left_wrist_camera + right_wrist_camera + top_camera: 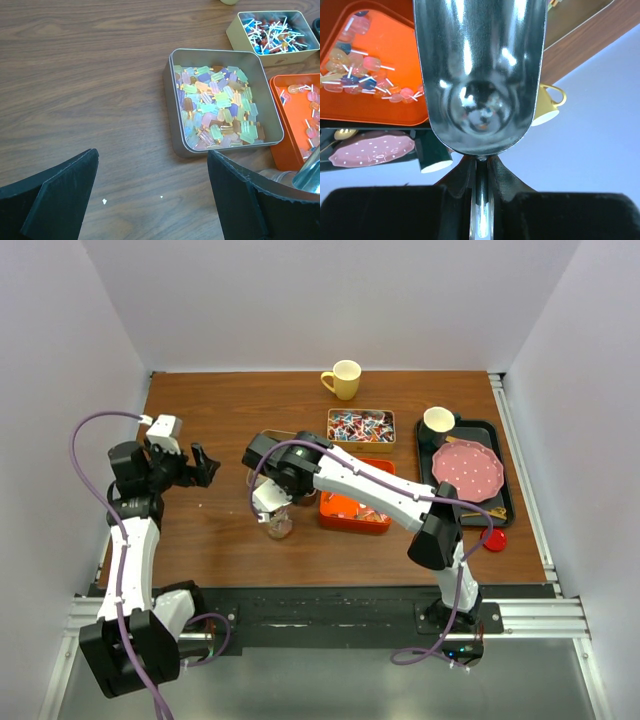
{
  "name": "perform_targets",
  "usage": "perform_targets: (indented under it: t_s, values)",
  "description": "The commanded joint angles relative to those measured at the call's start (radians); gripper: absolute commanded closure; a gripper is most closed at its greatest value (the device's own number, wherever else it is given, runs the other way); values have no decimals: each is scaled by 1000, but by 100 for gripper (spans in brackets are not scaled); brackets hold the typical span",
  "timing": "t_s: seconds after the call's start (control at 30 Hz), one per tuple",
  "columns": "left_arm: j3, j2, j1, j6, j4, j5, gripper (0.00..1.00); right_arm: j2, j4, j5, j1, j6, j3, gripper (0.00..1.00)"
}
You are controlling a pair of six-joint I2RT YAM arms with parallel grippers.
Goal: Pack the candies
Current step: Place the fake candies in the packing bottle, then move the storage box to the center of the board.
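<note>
Pastel candies fill a grey square tin. Red-blue-white candies lie in a gold tin behind it, also in the left wrist view. Orange-pink candies sit in an orange tin. My right gripper is shut on the handle of a metal scoop, which shows no candy in its bowl and hangs over a small glass jar. My left gripper stands open above bare wood, left of the pastel tin, with nothing between its fingers.
A yellow mug stands at the back. A black tray on the right carries a pink dotted plate and a dark green cup. A small red lid lies by the tray's near corner.
</note>
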Motion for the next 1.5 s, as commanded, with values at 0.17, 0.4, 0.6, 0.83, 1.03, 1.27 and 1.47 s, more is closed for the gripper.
perform_targets:
  t_s: [0.17,0.4,0.6,0.83,1.03,1.27,1.47]
  values:
    - [-10,59,9,-62,94,55,5,-61,-64,48,11,-31,44,100]
    - [150,310,-89,-35,43,25,10,-157,121,-73,-79,131,23,100]
    - [282,528,-200,-35,14,-2,12,-200,226,-110,-232,285,-90,100]
    - [375,732,-253,-44,-9,-42,20,-211,269,-169,-360,397,-167,100]
    - [412,791,-338,-1,-39,-19,36,-186,270,-211,-397,437,-192,100]
    - [307,719,-394,-7,-49,-12,45,-144,286,-245,-404,437,-187,100]
    - [213,665,-439,-18,-38,-12,49,-101,284,-273,-404,448,-166,100]
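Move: The popsicle candy bin lies about 8 cm ahead of the left hand, 17 cm to its right and 17 cm below. From the right hand, which still holds the scoop, the bin is some 8 cm ahead, 6 cm left and 19 cm down. The packing bottle stands about 6 cm behind that hand, 7 cm left and 16 cm lower; the red tray is roughly 3 cm ahead, 11 cm right and 19 cm down. The left hand drops about 13 cm while reaching forward 8 cm, tips down some 30 degrees and swings in about 12 cm to the right, then draws back 4 cm as its fingers close to roughly half, straddling the bin's left wall by the near corner and pushing it to the right. Keeping its grip on the scoop, the right hand leaves the bottle, first rising and arcing about 8 cm forward and 11 cm right while rolling clockwise some 45 degrees, then sinking about 8 cm from its peak with the blade pointing left over the bin's right side. ##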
